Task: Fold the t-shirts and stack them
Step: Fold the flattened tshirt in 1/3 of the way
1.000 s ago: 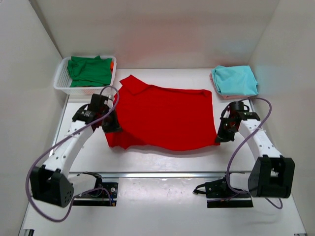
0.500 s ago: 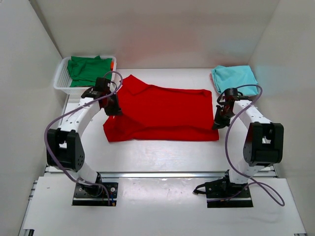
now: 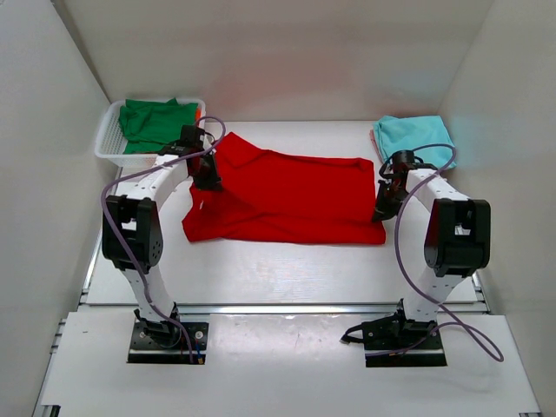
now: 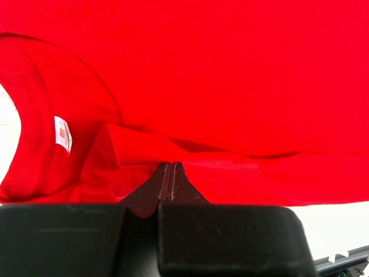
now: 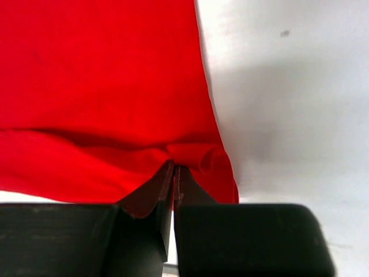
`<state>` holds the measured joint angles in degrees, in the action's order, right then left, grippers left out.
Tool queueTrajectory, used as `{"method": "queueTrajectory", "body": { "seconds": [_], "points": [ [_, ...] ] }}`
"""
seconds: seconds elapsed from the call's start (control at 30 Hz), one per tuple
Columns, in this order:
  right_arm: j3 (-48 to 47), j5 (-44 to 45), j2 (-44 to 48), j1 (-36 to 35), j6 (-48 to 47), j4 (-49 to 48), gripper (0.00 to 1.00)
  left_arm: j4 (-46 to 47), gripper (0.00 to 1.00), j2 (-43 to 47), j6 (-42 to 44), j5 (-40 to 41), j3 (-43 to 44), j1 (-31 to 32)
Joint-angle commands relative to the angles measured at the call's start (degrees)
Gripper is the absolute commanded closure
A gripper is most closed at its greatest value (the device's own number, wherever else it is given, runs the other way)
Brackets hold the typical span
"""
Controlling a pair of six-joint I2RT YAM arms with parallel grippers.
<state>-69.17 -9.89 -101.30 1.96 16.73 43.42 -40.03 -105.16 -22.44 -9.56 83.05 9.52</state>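
The red t-shirt (image 3: 287, 195) lies across the middle of the table, its near part doubled back over itself. My left gripper (image 3: 208, 178) is shut on a fold of the red t-shirt (image 4: 230, 69) at its left side, near the collar and a white label (image 4: 62, 133); the closed tips of the left gripper (image 4: 170, 166) pinch the cloth. My right gripper (image 3: 380, 211) is shut on the shirt's right edge. In the right wrist view the right gripper (image 5: 174, 168) pinches a curl of red t-shirt (image 5: 104, 69). A folded teal t-shirt (image 3: 417, 139) lies at the back right. A dark green t-shirt (image 3: 156, 122) fills the basket.
The white mesh basket (image 3: 109, 152) stands at the back left corner, close to my left arm. White walls enclose the table on the left, back and right. Bare white table (image 5: 300, 86) shows to the right of the red cloth and in front of it.
Both grippers have carried the red shirt's near edge away from the arm bases toward the back. The shirt now lies shorter front to back, with a straight near edge.
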Motion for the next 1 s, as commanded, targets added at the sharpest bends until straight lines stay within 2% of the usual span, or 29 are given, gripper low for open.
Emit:
{"method": "queueTrajectory", "body": {
  "seconds": [0.0,0.1,0.13,0.23,0.27,0.3,0.33,0.37,0.4,0.43,0.47,0.5,0.67,0.8,0.97],
  "points": [
    [-1.5,1.45,0.66,0.24,-0.3,-5.7,1.0,1.45,1.0,2.07,0.37,1.12,0.54,-0.03],
    [-3.95,1.63,-0.74,0.24,-0.74,-5.9,1.0,1.8,1.0,2.95,0.37,1.3,-0.95,-0.81],
    [-5.26,1.63,-2.66,0.42,-0.91,-5.11,0.99,1.62,0.94,3.03,0.46,0.69,-1.3,-1.08],
    [-7.82,2.24,-3.91,0.68,-0.91,-3.0,0.95,1.54,0.91,4.09,0.47,1.12,-1.48,-1.61],
    [-7.91,2.77,-4.0,0.33,-0.39,-2.9,0.99,1.36,0.79,4.61,0.64,2.17,-1.57,-1.7],
    [-7.57,3.82,-3.65,0.15,-0.38,-2.9,1.0,1.45,0.75,5.14,0.9,2.44,-2.18,-1.78],
    [-6.69,4.26,-2.51,0.24,-0.04,-3.34,0.95,1.71,0.72,6.02,0.64,2.18,-2.1,-1.87],
    [-5.81,4.53,-1.37,0.5,0.05,-3.51,0.7,1.54,0.68,6.81,0.38,2.53,-2.45,-2.31],
    [-5.28,4.96,-1.01,0.59,0.23,-3.52,0.26,1.27,0.63,7.51,0.29,3.14,-2.36,-2.4],
    [-4.15,5.32,-0.05,0.77,0.67,-3.86,0.17,0.75,0.59,7.95,0.9,3.15,-2.62,-2.57],
    [-2.92,4.62,1.87,0.86,0.58,-4.3,0.05,-0.04,0.67,8.57,0.82,2.8,-3.23,-2.84],
    [-1.86,4.79,2.67,0.94,1.02,-4.22,0.0,-0.4,0.66,9.79,0.82,3.93,-3.94,-2.75],
    [2.27,3.56,7.77,-0.63,1.02,-4.92,0.01,1.53,0.63,17.61,-0.32,4.73,-13.15,-2.32],
    [6.31,4.62,10.49,-1.6,1.46,-5.27,0.01,3.64,0.58,19.91,-1.9,6.04,-23.51,0.58],
    [12.82,3.3,14.11,-4.59,1.72,-10.36,0.01,10.83,0.59,21.4,-5.06,8.33,-32.94,2.87]
  ]
}}
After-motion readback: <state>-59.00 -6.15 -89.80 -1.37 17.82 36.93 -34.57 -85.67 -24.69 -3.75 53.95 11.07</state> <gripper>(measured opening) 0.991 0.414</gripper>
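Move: Both shut hands still pinch the red t-shirt's turned-over flap. The shirt's body, its landing place, is straight below the left hand, some 5 cm down, and about 4 cm ahead of the right hand and 2 cm lower. The folded shirt's near left corner sits about 14 cm back and 8 cm left of the left hand. Its near right corner is about 6 cm back and 3 cm right of the right hand; the teal stack is some 20 cm ahead and 10 cm right. Both grippers let go of the flap over the t-shirt. The left parts its fingers nearly halfway, drifts a little left and up, then swings back about 11 cm and down towards the near left corner. The right first carries its end some 4 cm farther forward, opens wide, then draws back about 6 cm with a slight rise. ##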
